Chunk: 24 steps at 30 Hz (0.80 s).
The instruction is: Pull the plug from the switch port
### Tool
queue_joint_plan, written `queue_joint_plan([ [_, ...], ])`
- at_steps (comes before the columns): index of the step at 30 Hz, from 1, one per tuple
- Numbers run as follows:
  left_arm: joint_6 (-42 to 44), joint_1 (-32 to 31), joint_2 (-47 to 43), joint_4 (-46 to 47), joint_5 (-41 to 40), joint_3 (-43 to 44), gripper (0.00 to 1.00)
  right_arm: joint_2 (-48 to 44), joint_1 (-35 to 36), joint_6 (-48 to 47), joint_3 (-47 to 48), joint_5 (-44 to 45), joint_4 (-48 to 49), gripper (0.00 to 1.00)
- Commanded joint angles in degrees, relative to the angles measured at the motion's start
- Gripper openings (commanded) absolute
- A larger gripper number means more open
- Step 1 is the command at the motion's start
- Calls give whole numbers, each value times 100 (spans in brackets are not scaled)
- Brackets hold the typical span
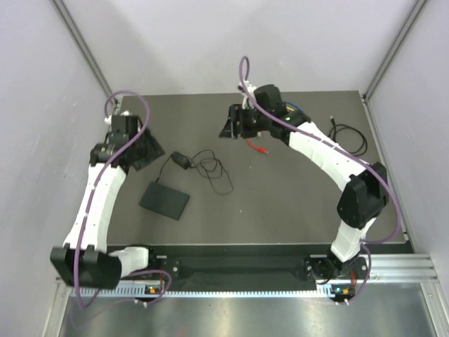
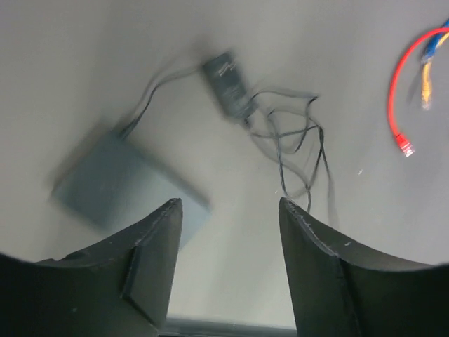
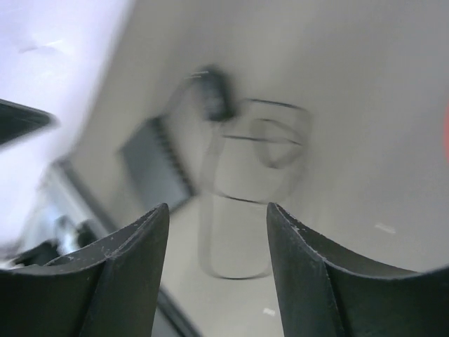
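Observation:
The switch (image 1: 164, 200) is a flat matte-black slab lying on the dark mat, left of centre. It appears blurred in the left wrist view (image 2: 119, 182) and in the right wrist view (image 3: 154, 165). A red cable ends in the plug (image 1: 263, 150), which lies loose on the mat far to the right of the switch (image 2: 405, 145). My left gripper (image 1: 149, 156) hovers above and behind the switch, open and empty (image 2: 229, 207). The right gripper (image 1: 228, 130) hangs near the red cable at the back centre, jaws open with nothing between them (image 3: 217, 210).
A small black power adapter (image 1: 181, 160) with a tangled thin cord (image 1: 214, 172) lies behind the switch; one strand runs to the switch's far edge. A coiled black cable (image 1: 349, 135) sits at the back right. Blue and orange cable ends (image 2: 426, 88) lie by the red one.

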Motion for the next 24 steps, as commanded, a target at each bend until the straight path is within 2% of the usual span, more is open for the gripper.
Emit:
queue_joint_plan([
  [1, -504, 89, -592, -332, -425, -588, 62, 153, 336, 534, 277, -886, 904, 57],
  [6, -681, 712, -664, -781, -803, -941, 63, 767, 1012, 967, 619, -1264, 1432, 52],
  [9, -777, 739, -401, -948, -1549, -906, 65, 1216, 1312, 1353, 1006, -1589, 1451, 47],
  [13, -725, 739, -242, -458, -1542, -1195, 60, 1568, 1638, 1645, 1138, -1837, 1662, 39],
  [16, -637, 932, 39, -273, -1314, -1319, 49, 1831, 1761, 1722, 1087, -1740, 1476, 32],
  [17, -628, 959, 135, -211, -1270, -1371, 37, 1849, 1770, 1767, 1008, -1775, 1529, 28],
  [19, -602, 1020, 250, -1, -1340, -1450, 25, 1937, 1787, 1811, 832, -1802, 1538, 21],
  [21, -505, 1073, 478, 36, -1436, -1442, 8, 2016, 1805, 1680, 831, -1811, 1442, 18],
  [23, -417, 1240, 732, 115, -1524, -1442, 1, 2174, 1814, 1592, 892, -1811, 1223, 15],
  [24, -391, 1293, 795, 150, -1524, -1451, 0, 2236, 1805, 1487, 962, -1802, 1161, 15],
])
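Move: The switch lies about 10 cm back from the left hand, some 3 cm to its left and 21 cm below. Its black plug sits about 2 cm back and 6 cm left of the left hand; the adapter is 9 cm ahead and 2 cm right. From the right hand the switch is roughly 15 cm back, 25 cm left and 23 cm below, with the black cable coil 1 cm back and 9 cm left. Sweeping left about 18 cm and back about 12 cm, then sinking some 7 cm, the empty right hand swings over the black cable coil towards the switch, its fingers closing most of the way. The left hand sinks about 12 cm towards the switch's plug side, also going left and a little back, and shuts its fingers on nothing. Both wrists turn counter-clockwise and tip down, 20-odd degrees each. ##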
